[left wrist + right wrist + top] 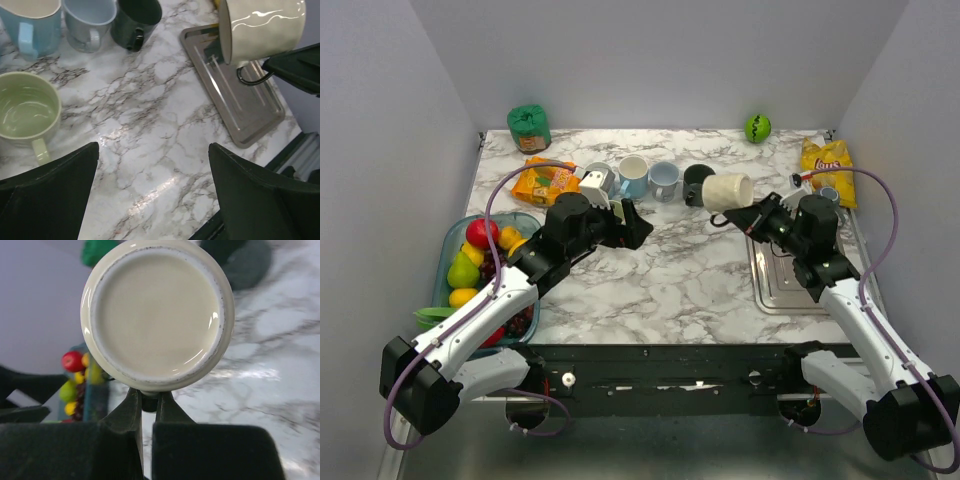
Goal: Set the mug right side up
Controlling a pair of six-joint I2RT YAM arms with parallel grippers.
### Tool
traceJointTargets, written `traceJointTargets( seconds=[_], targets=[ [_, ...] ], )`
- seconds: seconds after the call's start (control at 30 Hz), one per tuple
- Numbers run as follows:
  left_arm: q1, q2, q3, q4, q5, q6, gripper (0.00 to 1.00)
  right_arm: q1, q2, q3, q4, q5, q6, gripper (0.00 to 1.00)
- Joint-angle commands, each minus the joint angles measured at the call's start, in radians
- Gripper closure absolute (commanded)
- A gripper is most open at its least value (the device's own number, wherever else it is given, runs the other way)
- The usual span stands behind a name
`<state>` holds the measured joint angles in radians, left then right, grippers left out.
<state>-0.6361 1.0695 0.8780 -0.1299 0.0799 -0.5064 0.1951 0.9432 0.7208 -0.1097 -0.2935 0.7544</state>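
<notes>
A cream mug [728, 190] hangs in the air on its side above the table's right-centre. My right gripper [756, 212] is shut on its handle. In the right wrist view the mug's base [157, 315] faces the camera, and the handle sits pinched where the right gripper [149, 401] closes just below it. The left wrist view shows the same mug [262, 27] at upper right, its mouth turned left. My left gripper [630, 222] hovers over the marble mid-table. Seen from its own wrist, the left gripper [153, 150] is open with nothing between its fingers.
A row of upright mugs stands at the back: light blue [633, 176], grey-blue [664, 180], dark green [697, 183], with a pale green [27, 112] one in front of the row. A metal tray [782, 288] lies right, a fruit bin [452, 232] left. Snack bags [827, 160], [545, 180], a green ball [757, 127] sit behind.
</notes>
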Motion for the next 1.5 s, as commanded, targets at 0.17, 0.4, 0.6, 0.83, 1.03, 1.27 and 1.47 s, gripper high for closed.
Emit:
traceJointTargets(
  seconds=[0.17, 0.4, 0.6, 0.83, 1.03, 1.27, 1.47],
  targets=[
    [0.003, -0.028, 0.065, 0.217, 0.299, -0.112, 0.01, 0.184, 0.075, 0.112, 0.619, -0.13, 0.177, 0.99],
    [0.003, -0.029, 0.075, 0.391, 0.34, -0.178, 0.01, 0.283, 0.152, 0.183, 0.74, -0.131, 0.249, 0.99],
    [0.004, -0.059, 0.058, 0.53, 0.314, -0.245, 0.01, 0.311, 0.175, 0.175, 0.832, -0.139, 0.296, 0.99],
    [0.003, -0.023, 0.085, 0.55, 0.301, -0.296, 0.02, 0.319, 0.187, 0.181, 0.917, -0.185, 0.33, 0.99],
    [0.006, 0.024, 0.11, 0.613, 0.319, -0.363, 0.11, 0.326, 0.169, 0.169, 0.932, -0.205, 0.298, 0.99],
    [0.007, 0.064, 0.118, 0.716, 0.343, -0.434, 0.32, 0.33, 0.172, 0.144, 0.995, -0.219, 0.345, 0.99],
    [0.007, 0.069, 0.11, 0.756, 0.345, -0.466, 0.56, 0.334, 0.178, 0.124, 1.025, -0.231, 0.372, 0.99]
  ],
)
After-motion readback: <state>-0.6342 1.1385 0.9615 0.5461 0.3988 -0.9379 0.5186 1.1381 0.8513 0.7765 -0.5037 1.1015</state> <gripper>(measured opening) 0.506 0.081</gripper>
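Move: Held by its handle in the right fingers, the cream mug lies on its side in the air, its body about 20 cm right, 6 cm ahead and 3 cm above the open left gripper. That gripper is the right hand's goal: some 22 cm to its left, 3 cm back and 2 cm higher. The green mug stands 14 cm ahead, 7 cm left and 20 cm below the left hand; the dark mug 25 cm ahead, 6 cm left and 17 cm below the right. Bringing the mug up to meet the left gripper, the right hand keeps its pinch on the handle, rises about 20 cm while going 14 cm left and a little back, and swivels counter-clockwise as it tilts up. The left hand rises 18 cm and edges right, rolling its left side down, then half closes its wide-open fingers around the free part of the handle; whether they touch can't be seen. ##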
